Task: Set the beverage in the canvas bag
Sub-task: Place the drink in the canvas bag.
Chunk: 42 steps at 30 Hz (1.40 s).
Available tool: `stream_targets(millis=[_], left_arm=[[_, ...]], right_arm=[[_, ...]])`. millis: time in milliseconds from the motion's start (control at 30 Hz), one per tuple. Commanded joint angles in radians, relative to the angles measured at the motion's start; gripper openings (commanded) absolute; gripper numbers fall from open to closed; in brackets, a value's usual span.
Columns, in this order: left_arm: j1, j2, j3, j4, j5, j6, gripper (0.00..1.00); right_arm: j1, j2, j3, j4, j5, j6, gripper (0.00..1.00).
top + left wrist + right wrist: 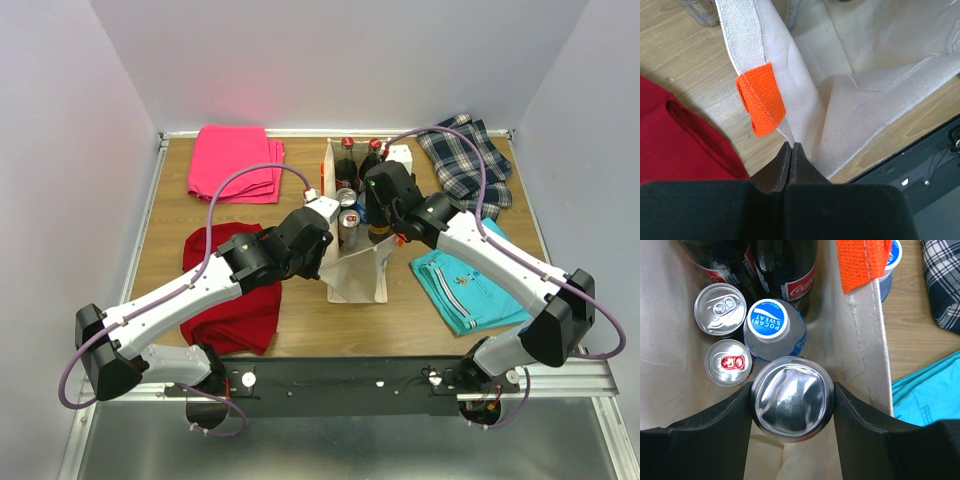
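Note:
The canvas bag (356, 276) stands open at the table's middle, cream with an orange strap (762, 100). My left gripper (322, 236) is shut on the bag's near-left rim; in the left wrist view the cloth (860, 55) runs into the closed tips of the gripper (791, 145). My right gripper (792, 390) is shut on the beverage (792, 397), a silver-ended can held upright inside the bag (855, 345). In the top view that gripper (381, 214) hangs over the bag's mouth. Beside the held can stand a blue-capped bottle (767, 320), two cans (720, 307) and cola bottles (790, 265).
Folded cloths lie around the bag: pink (235, 160) at back left, red (235, 300) under my left arm, plaid (465, 160) at back right, teal (465, 285) under my right arm. A blue-capped bottle (892, 260) stands just outside the bag's right wall.

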<state>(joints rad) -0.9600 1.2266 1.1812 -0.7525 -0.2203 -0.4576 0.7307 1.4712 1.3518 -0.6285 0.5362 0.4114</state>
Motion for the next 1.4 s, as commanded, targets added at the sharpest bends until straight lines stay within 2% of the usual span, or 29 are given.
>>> stream_targets(millis=[0,700,1033,1367], left_arm=[[0.001,-0.001,-0.009,-0.096,-0.070,0.022,0.00],[0.001,-0.024,0.103,-0.117,-0.093,0.068,0.00],[0.000,-0.038,0.130,-0.108,-0.059,0.080,0.00],[0.001,-0.047,0.115,-0.099,-0.053,0.083,0.05]], right_arm=[[-0.010,0.012,0.023,0.087,-0.016,-0.010,0.01],[-0.010,0.086,-0.019,0.099,-0.064,0.024,0.01],[-0.010,0.139,-0.002,0.084,-0.067,0.032,0.01],[-0.011,0.182,-0.003,0.059,-0.059,0.047,0.01]])
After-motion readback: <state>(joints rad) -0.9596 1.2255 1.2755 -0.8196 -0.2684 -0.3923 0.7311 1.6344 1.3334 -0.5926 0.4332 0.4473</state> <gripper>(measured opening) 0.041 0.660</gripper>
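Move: Below the right hand, which already holds the black can by its upper part, the free spot on the canvas bag's floor lies about 3 cm left, level fore-and-aft and some 15 cm down. The red-tab can is 3 cm ahead, 8 cm left; the silver-topped can 8 cm ahead, 9 cm left; the Pocari bottle 6 cm ahead, 2 cm left. From the left hand the spot lies roughly 14 cm ahead, 9 cm right. Lowering the held black can about 7 cm into the canvas bag, the right hand drifts some 3 cm left towards the red-tab can, just on the near side of the Pocari bottle; it tips down roughly 10 degrees and keeps its grip. The left hand, still pinching the bag's near-left rim, first holds nearly still, then draws up about 3 cm. ##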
